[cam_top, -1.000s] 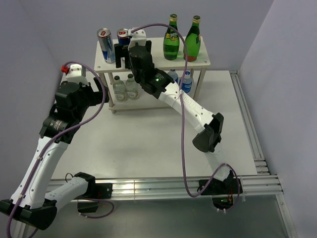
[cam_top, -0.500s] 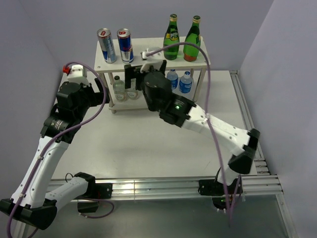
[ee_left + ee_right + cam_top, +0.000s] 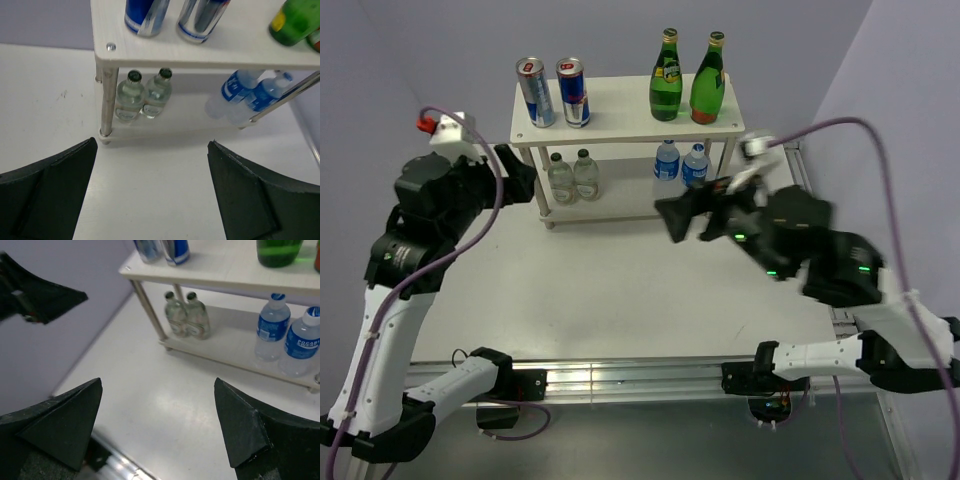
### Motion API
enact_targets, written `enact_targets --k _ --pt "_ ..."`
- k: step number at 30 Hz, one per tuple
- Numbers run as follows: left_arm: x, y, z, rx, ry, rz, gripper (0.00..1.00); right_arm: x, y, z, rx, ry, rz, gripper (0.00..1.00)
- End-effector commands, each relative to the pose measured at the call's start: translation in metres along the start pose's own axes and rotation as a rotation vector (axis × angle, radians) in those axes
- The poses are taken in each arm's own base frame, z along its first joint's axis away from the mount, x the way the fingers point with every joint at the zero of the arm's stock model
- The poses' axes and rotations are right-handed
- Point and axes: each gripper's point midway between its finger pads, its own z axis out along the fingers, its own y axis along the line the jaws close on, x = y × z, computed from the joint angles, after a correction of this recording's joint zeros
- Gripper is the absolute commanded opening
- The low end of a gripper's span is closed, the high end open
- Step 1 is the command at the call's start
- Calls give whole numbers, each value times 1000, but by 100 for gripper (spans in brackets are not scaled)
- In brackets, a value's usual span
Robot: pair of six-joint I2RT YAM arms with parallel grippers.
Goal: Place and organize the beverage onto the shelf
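Note:
The pale shelf stands at the back of the table. On its top board stand two slim silver-blue cans at the left and two tall green bottles at the right. On the lower board stand two small clear bottles and two blue-labelled water bottles. My left gripper is open and empty, left of the shelf. My right gripper is open and empty, in front of the shelf's right end. The left wrist view shows open fingers before the shelf; the right wrist view shows the same.
White table top lies in front of the shelf. A metal rail runs along the near edge and another along the right side. Grey walls close in at the back and both sides. My left arm shows in the right wrist view.
My right gripper has drawn back from the second can on the top board, up and to the right. My left arm has shifted slightly left and up.

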Motion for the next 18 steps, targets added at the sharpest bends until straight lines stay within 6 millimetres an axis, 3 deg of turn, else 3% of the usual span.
enact_targets --k 1,4,7,11,18 --pt "-33 -15 -37 64 -59 -40 99 -55 -24 -92 -125 -54 114 100" --pt "-40 -16 -55 72 -75 -42 99 -72 -49 -131 -139 -100 145 100" --pt "-47 -14 -69 73 -109 -33 99 -72 -70 -153 -124 -130 171 100" --pt "-57 -13 -82 77 -164 -27 99 -64 -81 -161 -122 -141 170 100" --pt "-66 -16 -88 90 -194 -26 99 -53 -85 -155 -91 -117 145 100"
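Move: The Red Bull can last set down, the right of the two on the top shelf, stands some 31 cm ahead of the right hand, 18 cm to its left and about 5 cm below. The other Red Bull can is 7 cm farther left of it. The left green Perrier bottle stands about 32 cm straight ahead of the right hand, its twin 8 cm to the right. From the left hand, the right can is roughly 22 cm ahead and 10 cm to the right, nearly level. Touching nothing, the right hand swings away from the shelf, about 20 cm to its right while drawing back and rising some 10 cm, its left side rolling up around 25 degrees; it then eases back a little down and left. The left hand also backs off, rising about 7 cm as its fingers tip up slightly. Both grippers stay wide open. ##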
